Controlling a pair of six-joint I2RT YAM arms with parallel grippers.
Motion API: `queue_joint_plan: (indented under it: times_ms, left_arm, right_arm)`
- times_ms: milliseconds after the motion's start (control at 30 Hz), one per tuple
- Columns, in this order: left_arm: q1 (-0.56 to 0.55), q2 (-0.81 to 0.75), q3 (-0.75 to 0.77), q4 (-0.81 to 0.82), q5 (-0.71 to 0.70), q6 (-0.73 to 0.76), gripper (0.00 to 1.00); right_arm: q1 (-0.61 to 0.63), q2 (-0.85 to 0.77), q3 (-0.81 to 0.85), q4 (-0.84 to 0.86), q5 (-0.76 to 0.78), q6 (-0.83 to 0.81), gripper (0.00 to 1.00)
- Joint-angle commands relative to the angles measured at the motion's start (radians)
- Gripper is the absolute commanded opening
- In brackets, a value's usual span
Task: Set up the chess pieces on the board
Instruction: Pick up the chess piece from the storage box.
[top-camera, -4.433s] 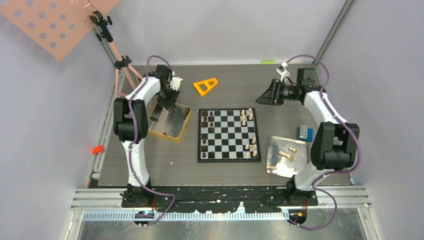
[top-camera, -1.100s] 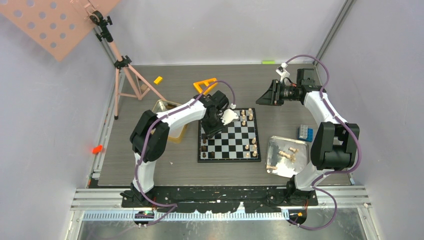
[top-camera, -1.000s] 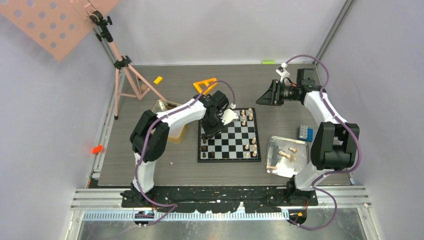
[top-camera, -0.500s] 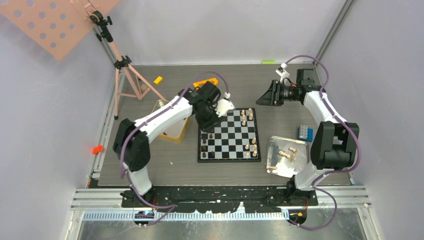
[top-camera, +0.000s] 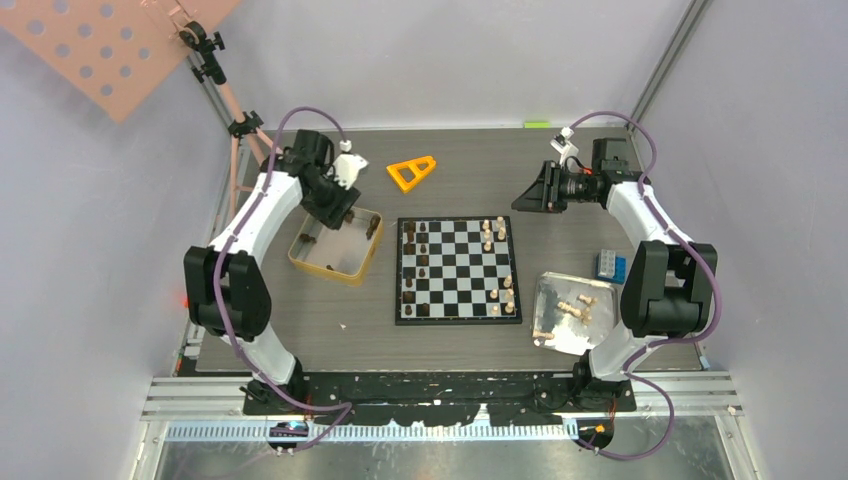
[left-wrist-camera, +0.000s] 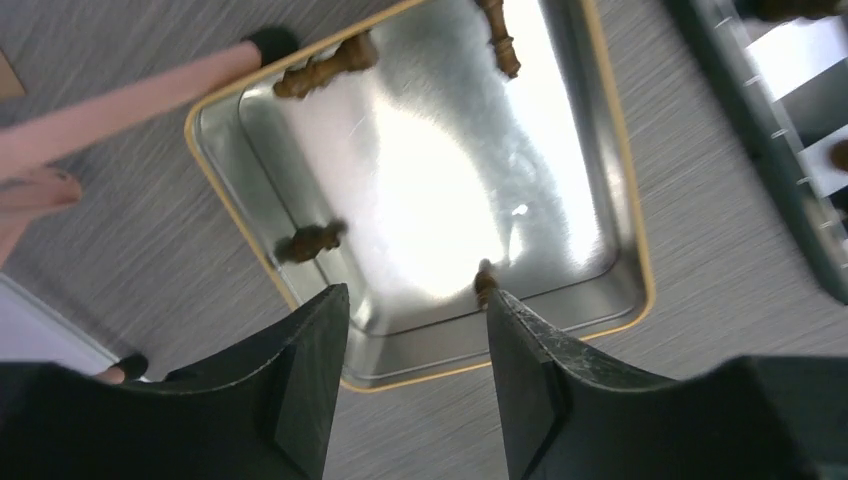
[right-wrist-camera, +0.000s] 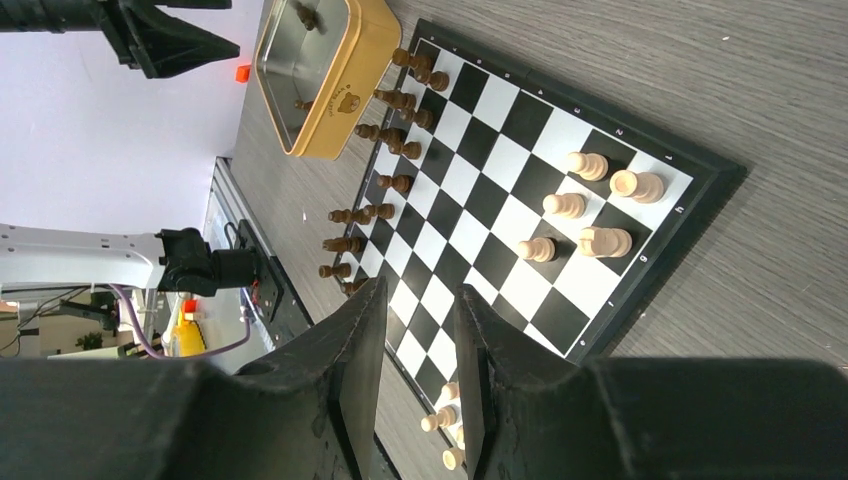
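Observation:
The board (top-camera: 460, 276) lies mid-table, with dark chess pieces (top-camera: 409, 262) along its left columns and pale ones (top-camera: 507, 290) on its right side. My left gripper (top-camera: 336, 212) hangs open and empty over the gold tin (top-camera: 300, 255). In the left wrist view the left gripper (left-wrist-camera: 415, 295) frames the tin's (left-wrist-camera: 617, 170) near wall. Several dark pieces lie inside it, one (left-wrist-camera: 308, 241) by the left finger and one (left-wrist-camera: 485, 283) at the right fingertip. My right gripper (top-camera: 522, 197) hovers off the board's far right corner. In its own view the right gripper (right-wrist-camera: 420, 292) is narrowly open and holds nothing.
A silver tray (top-camera: 552, 290) with several pale pieces (top-camera: 575, 308) sits right of the board. A blue brick (top-camera: 607, 266) lies beside it. An orange triangle (top-camera: 411, 172) rests behind the board, and a tripod (top-camera: 240, 130) stands at the far left by the tin.
My left arm has swung from the board's left side back over the gold tin, and its jaws have widened. The right arm has not moved.

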Motion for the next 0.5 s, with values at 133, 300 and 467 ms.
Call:
queue_joint_plan:
  times_ms: [133,300,467]
  left_arm:
    - [0.106,0.068,-0.066,0.057,0.005,0.369,0.57]
    - [0.117,0.107,-0.124,0.129,-0.016,0.566,0.57]
    - [0.117,0.162,-0.125,0.151,-0.039,0.697,0.56]
  right_arm:
    - [-0.003,0.02,0.034,0.001,-0.009,-0.011,0.37]
    - [-0.003,0.014,0.035,-0.003,-0.005,-0.015,0.37]
    - [-0.003,0.016,0.034,-0.005,0.001,-0.016,0.37]
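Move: The short dark chess piece near the storage box's left side lies about 7 cm to the left hand's left, some 2 cm ahead and 12 cm below. A small pawn is about 2 cm left and 4 cm back; the long piece in the far corner lies 7 cm ahead and 1 cm right, another 5 cm ahead and 7 cm right, all similarly low. From the right hand, the short piece is roughly 42 cm left, 2 cm ahead, 15 cm below. Towards the short piece near the storage box's left side, the left hand drops about 8 cm while travelling some 6 cm left, most of the sideways part coming early and the drop running on steadily. The wrist turns about 20 degrees clockwise and the fingers swing closer to straight down, staying open and still above the piece, not touching it. ##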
